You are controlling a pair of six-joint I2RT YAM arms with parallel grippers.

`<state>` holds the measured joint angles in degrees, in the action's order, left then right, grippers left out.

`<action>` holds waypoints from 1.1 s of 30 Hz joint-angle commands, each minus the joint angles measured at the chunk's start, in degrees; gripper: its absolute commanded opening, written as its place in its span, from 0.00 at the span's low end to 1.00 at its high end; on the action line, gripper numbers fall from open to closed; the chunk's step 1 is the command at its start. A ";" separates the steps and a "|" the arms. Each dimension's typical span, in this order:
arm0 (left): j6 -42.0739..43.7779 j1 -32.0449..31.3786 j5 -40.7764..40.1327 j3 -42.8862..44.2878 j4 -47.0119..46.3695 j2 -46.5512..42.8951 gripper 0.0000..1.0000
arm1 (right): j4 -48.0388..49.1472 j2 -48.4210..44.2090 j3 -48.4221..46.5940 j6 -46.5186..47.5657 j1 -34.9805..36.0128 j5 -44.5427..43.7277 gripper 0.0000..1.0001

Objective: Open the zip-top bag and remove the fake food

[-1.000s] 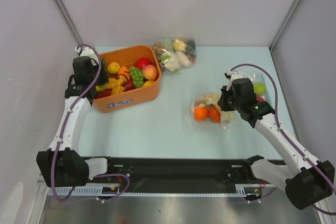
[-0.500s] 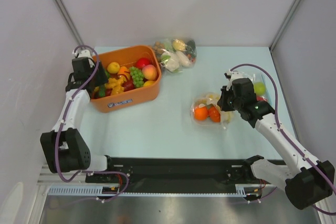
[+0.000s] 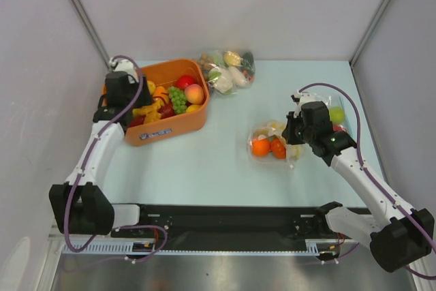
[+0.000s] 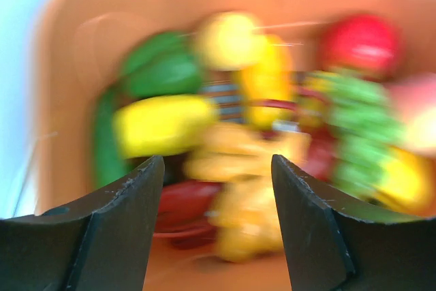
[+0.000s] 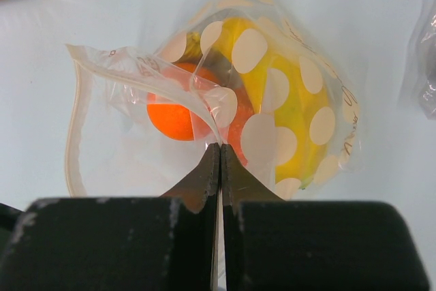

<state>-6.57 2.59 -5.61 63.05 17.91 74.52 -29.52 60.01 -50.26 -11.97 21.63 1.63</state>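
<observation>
A clear zip-top bag (image 3: 271, 142) with white dots lies on the table at middle right. It holds fake food: oranges (image 5: 174, 110) and a yellow piece (image 5: 293, 114). My right gripper (image 3: 292, 133) is shut on the bag's film at its near right edge, and in the right wrist view (image 5: 220, 148) the fingertips pinch a fold of plastic. The bag's zip strip (image 5: 71, 142) loops out to the left. My left gripper (image 3: 127, 99) is open and empty over the left end of the orange bin (image 3: 163, 131). Its wrist view is blurred (image 4: 218, 168) and shows loose fake food below.
The orange bin holds several loose toy fruits, among them green grapes (image 3: 177, 98) and a red apple (image 3: 184, 81). A second filled bag (image 3: 228, 69) lies at the back. Another bag with a green piece (image 3: 336, 114) lies right of my right gripper. Grey walls enclose the table.
My left arm has moved slightly right, still over the bin's left end. The right arm and the bag have not moved.
</observation>
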 commanded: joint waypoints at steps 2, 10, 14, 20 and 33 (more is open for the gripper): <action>4.19 -13.55 -0.63 0.94 -3.49 -4.55 0.68 | 0.69 -0.24 -2.83 0.10 -0.36 0.04 0.00; 5.78 -40.69 3.40 4.28 -9.64 -3.43 0.67 | 0.34 -0.51 -2.30 -0.95 -0.36 -0.49 0.00; 5.69 -50.74 5.17 8.57 -10.62 2.71 0.67 | 0.43 -0.24 -2.30 -1.92 -0.36 -0.92 0.00; 2.89 -57.69 8.59 15.61 -10.26 10.90 0.67 | 0.43 -0.42 -2.21 -2.80 -0.44 -1.54 0.00; -8.55 -59.19 12.64 15.17 -10.19 20.66 0.66 | 0.08 -0.68 -1.68 -3.59 -1.24 -1.19 0.00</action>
<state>-11.49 -56.16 6.07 76.36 8.25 93.21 -29.71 59.99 -50.26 -14.85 20.78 0.91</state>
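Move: The orange in the open bag lies about 45 cm to the left hand's right, 6 cm back and 17 cm below; the orange pumpkin stands 6 cm right of the orange and level with it, the yellow food some 6 cm farther out and 5 cm right of it. The basket's middle is 8 cm ahead of the left hand, 8 cm right, 12 cm below. From the right hand the orange is about 5 cm ahead, 9 cm left, 12 cm below. Open left hand arcs some 45 cm right and 15 back towards the bagged orange, turning clockwise 65 degrees. ##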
